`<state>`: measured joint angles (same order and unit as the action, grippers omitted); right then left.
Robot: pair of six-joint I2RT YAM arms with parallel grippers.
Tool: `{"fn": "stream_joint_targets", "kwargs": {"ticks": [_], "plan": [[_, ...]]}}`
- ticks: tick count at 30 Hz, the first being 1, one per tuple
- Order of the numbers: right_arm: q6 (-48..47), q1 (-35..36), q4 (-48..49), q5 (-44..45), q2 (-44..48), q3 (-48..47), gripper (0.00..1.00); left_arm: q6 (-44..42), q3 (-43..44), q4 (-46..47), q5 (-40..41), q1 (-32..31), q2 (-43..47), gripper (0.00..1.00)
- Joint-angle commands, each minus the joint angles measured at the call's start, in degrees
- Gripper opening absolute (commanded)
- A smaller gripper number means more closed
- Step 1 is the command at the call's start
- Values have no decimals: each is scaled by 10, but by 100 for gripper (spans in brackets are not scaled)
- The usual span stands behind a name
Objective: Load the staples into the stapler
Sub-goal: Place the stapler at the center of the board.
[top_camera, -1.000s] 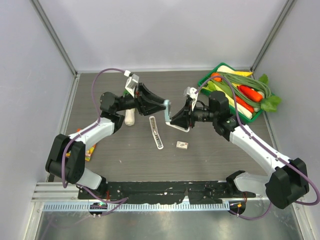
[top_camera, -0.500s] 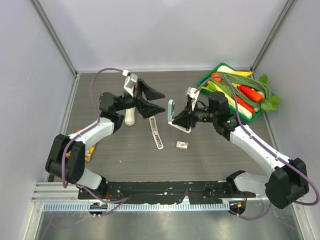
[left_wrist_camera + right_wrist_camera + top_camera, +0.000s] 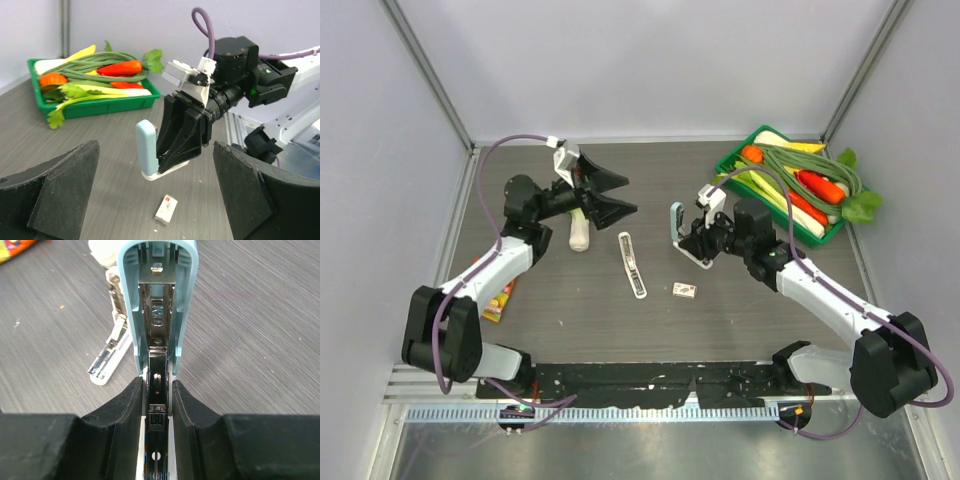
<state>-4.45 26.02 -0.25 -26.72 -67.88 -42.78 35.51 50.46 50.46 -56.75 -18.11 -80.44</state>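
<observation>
An object (image 3: 633, 265), slim and white with a silvery channel, lies on the table between the arms and shows again in the right wrist view (image 3: 107, 360). The staples box (image 3: 684, 290), small and whitish with a red mark, lies flat to its right (image 3: 166, 209). My right gripper (image 3: 697, 240) is shut on the white base of a pale blue stapler (image 3: 677, 222), whose lid stands hinged upright over a dark metal channel (image 3: 157, 290). My left gripper (image 3: 628, 196) hangs open and empty, left of the stapler and apart from it.
A green tray (image 3: 817, 237) of toy vegetables sits at the back right. A whitish rounded object (image 3: 579, 232) lies under the left arm. A colourful packet (image 3: 495, 300) lies at the left near that arm's elbow.
My left gripper let go of the blue lid's tip, opened wide and drew back to the left. My right gripper shifted slightly right, still holding the stapler with its lid up.
</observation>
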Motion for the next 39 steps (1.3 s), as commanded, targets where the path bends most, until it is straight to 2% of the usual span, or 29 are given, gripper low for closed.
{"fn": "stream_joint_targets", "kwargs": {"ticks": [1,4,13,23,39], "plan": [[-8,-1,72,75,10,16,1,-82,7,-104,25,21,42,100],[-12,-1,92,112,-1,33,1,-133,13,-186,43,31,63,100],[-5,-6,169,179,-46,82,1,-160,3,-274,50,76,119,100],[23,-16,219,207,-102,89,1,-149,-26,-282,47,126,152,100],[35,-16,184,246,-155,35,1,-140,-41,-266,45,135,158,100]]}}
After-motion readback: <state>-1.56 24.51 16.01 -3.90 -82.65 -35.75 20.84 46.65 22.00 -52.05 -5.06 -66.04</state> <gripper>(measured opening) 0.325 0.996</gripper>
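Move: The open teal stapler is already pinched in the right fingers, over bare table; the clear patch it is being taken down to lies about 6 cm ahead, 6 cm to the right and 16 cm below that hand. The staple box sits some 3 cm right of the hand and 1 cm ahead, the white stapler roughly 9 cm ahead and 9 cm left, both low on the table. From the left hand the teal stapler is about 11 cm right, 1 cm back, 15 cm lower. The teal stapler, still pinched at its base in the right fingers, is carried down about 10 cm towards the bare table, and forward and right by roughly half that each, swinging some 25 degrees clockwise; the sinking stops near the end while the hand eases on forward. The left hand, empty and wide open, backs off leftward about 9 cm, turning counter-clockwise. ##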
